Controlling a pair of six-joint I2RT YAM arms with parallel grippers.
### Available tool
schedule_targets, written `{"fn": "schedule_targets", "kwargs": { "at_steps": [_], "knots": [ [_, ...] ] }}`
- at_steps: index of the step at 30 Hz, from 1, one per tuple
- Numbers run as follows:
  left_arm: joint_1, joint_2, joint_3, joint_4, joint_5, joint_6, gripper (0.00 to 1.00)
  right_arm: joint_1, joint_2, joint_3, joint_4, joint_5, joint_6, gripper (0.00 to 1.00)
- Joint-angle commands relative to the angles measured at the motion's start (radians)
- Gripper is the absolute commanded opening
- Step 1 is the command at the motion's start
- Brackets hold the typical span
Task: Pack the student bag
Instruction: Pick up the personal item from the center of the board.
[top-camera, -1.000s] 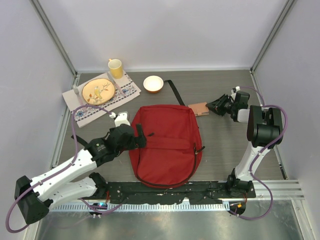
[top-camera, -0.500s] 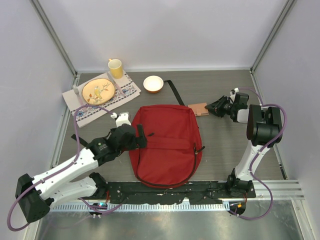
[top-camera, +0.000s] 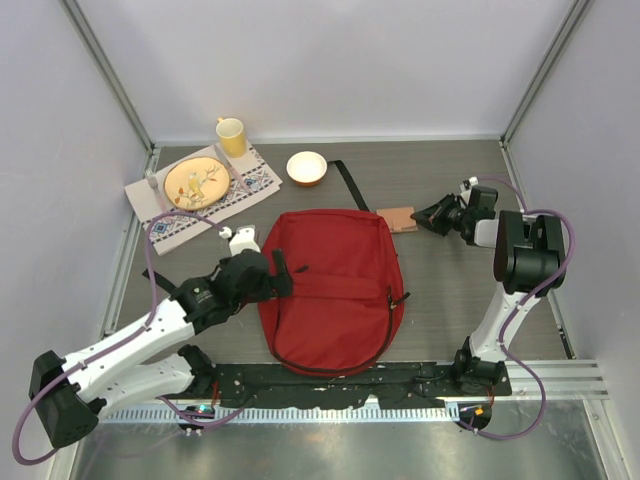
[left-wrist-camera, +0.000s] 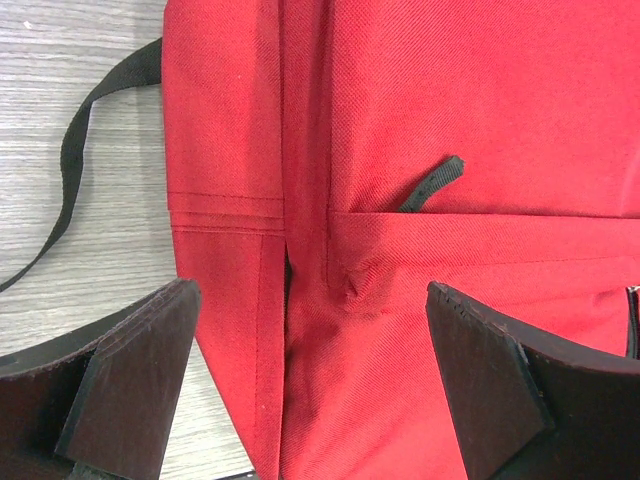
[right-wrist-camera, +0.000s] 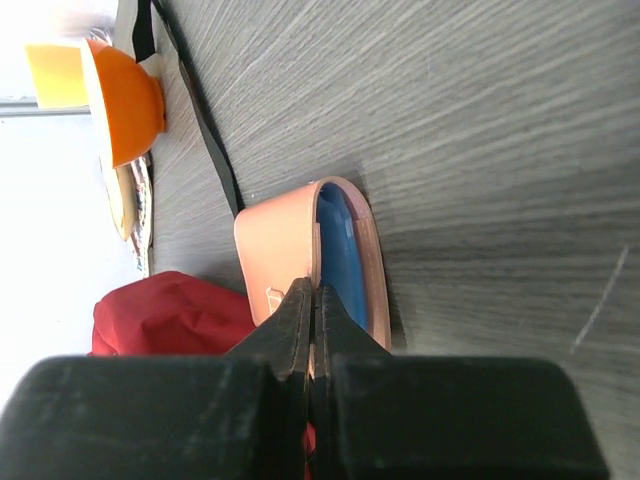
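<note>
The student bag (top-camera: 333, 288), a large dark-red backpack, lies flat in the middle of the table. My left gripper (top-camera: 281, 272) hangs open over its left edge; in the left wrist view the fingers (left-wrist-camera: 135, 375) straddle the bag's side seam (left-wrist-camera: 285, 300), and a black zipper pull (left-wrist-camera: 432, 183) lies on the red fabric. A tan leather case (top-camera: 398, 218) with a blue inside (right-wrist-camera: 340, 250) lies at the bag's upper right corner. My right gripper (top-camera: 420, 215) is shut on the thin upper flap (right-wrist-camera: 285, 240) of that case.
At the back left, a patterned cloth (top-camera: 200, 195) holds a decorated plate (top-camera: 194, 182), with a yellow cup (top-camera: 232, 135) behind it. An orange bowl (top-camera: 306, 167) stands behind the bag, beside a black strap (top-camera: 350, 185). Walls enclose three sides.
The right gripper's jaws have closed onto the tan case's flap. The left arm and the bag have not moved.
</note>
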Motion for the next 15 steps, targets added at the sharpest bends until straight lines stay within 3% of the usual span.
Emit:
{"fn": "schedule_targets", "kwargs": {
  "at_steps": [1,15],
  "knots": [
    [0.003,-0.05,0.0,0.018,-0.026,-0.015,1.0,0.001,-0.129,-0.03,-0.011,0.062,-0.004,0.01],
    [0.003,-0.174,0.021,0.003,-0.033,-0.038,1.0,-0.01,-0.563,-0.064,-0.233,0.364,-0.074,0.01]
  ]
}}
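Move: The wallet, the personal item, is already pinched at its right edge in the right fingers, its middle about 4 cm left of that hand and 1 cm below, level ahead. The middle of the red bag lies about 19 cm left of the right hand and 20 cm back; the white bowl some 28 cm left and 12 cm ahead. From the left hand the wallet is roughly 21 cm ahead, 26 cm to the right and 11 cm lower. Upward, slow at first and then quickly, the right hand lifts about 10 cm off the board with its shut fingers still pinching the wallet by its edge, drifting 3 or 4 cm right, away from the bag, while the wrist tips up and turns clockwise, some 20 degrees in all. The open, empty left hand rises some 3 cm above the bag's left side. ##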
